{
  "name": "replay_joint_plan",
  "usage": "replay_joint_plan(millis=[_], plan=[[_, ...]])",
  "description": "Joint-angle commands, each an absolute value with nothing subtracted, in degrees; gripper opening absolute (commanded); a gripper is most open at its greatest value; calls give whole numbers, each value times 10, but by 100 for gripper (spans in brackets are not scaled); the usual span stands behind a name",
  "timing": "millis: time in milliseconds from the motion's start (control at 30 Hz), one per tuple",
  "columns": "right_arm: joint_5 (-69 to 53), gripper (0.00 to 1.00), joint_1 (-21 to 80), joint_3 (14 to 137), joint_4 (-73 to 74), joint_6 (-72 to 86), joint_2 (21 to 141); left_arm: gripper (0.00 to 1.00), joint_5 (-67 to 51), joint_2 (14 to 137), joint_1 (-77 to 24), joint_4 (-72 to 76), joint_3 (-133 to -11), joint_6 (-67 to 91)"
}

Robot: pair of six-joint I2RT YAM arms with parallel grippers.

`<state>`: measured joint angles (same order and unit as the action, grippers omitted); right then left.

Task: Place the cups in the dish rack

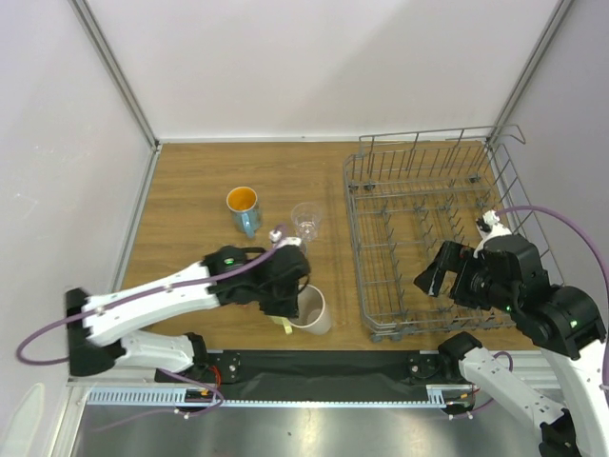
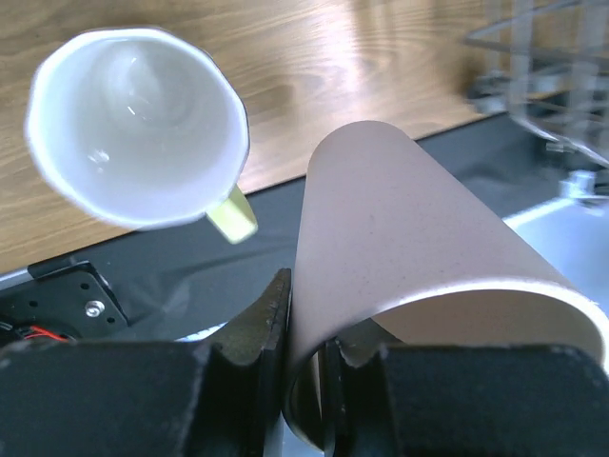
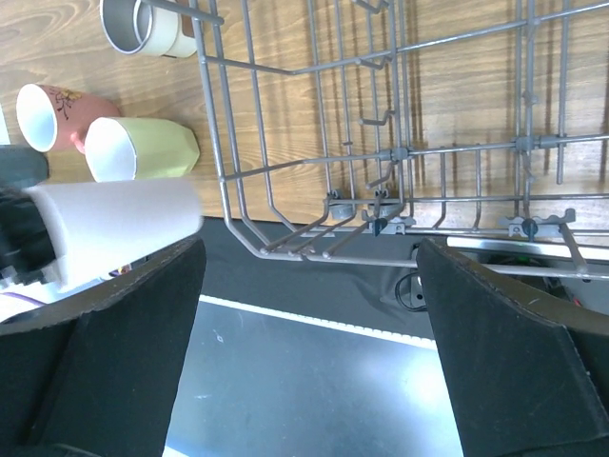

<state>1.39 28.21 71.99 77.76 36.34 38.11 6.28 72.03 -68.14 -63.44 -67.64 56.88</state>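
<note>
My left gripper (image 1: pixel 290 290) (image 2: pixel 306 319) is shut on the wall of a beige cup (image 1: pixel 315 309) (image 2: pixel 409 238), one finger inside the rim and one outside. The cup is held tilted, well above the table near its front edge. A yellow-cream cup (image 2: pixel 138 129) (image 3: pixel 143 148) sits just beside it, and a pink cup (image 3: pixel 57 114) and a small steel cup (image 3: pixel 128 24) stand behind. A blue cup with orange inside (image 1: pixel 243 205) and a clear glass (image 1: pixel 306 221) stand mid-table. The grey wire dish rack (image 1: pixel 354 205) (image 3: pixel 447 261) holds no cups. My right gripper (image 1: pixel 445 271) (image 3: pixel 309 324) hangs open over its near edge.
A black mat (image 1: pixel 362 365) runs along the table's front edge, with a metal surface (image 1: pixel 333 428) below it. White walls with metal corner posts (image 1: pixel 114 71) close the table on three sides. The left arm hides the pink and steel cups in the top view.
</note>
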Motion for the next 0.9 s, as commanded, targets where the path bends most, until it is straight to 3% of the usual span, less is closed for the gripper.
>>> replay_joint_plan(millis=[0, 367, 500, 867], plan=[[-12, 100, 282, 722, 813, 358, 390, 1, 81, 632, -685, -652, -710, 597], [-128, 100, 282, 748, 728, 381, 424, 0, 160, 458, -685, -441, -714, 571], [-236, 100, 282, 743, 631, 414, 425, 0, 163, 428, -685, -323, -681, 549], [-374, 100, 282, 710, 331, 612, 417, 0, 150, 413, -685, -93, -599, 535]])
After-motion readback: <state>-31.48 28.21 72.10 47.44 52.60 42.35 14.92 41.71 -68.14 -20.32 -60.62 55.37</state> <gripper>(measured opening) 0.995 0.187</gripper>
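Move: The beige cup, already pinched by its left wall in the left gripper, is to go towards the open right gripper, about 27 cm right, 3 cm ahead and 10 cm above the left hand. From the right hand the cup hangs about 23 cm left, 4 cm back and 13 cm lower. The yellow-handled cup stands roughly 2 cm left, 4 cm ahead and 12 cm below the left hand; the dish rack's middle is some 5 cm right, 20 cm ahead and 21 cm below the right. The beige cup is carried almost straight up by the left arm, some 23 cm, slowing near the top, while the wrist swings about 60 degrees from pointing down to pointing right and the fingers keep their pinch. The right hand, fingers still wide open, first eases left, then sweeps left and up about 11 cm each, turning to point mainly left towards the cup's base. ##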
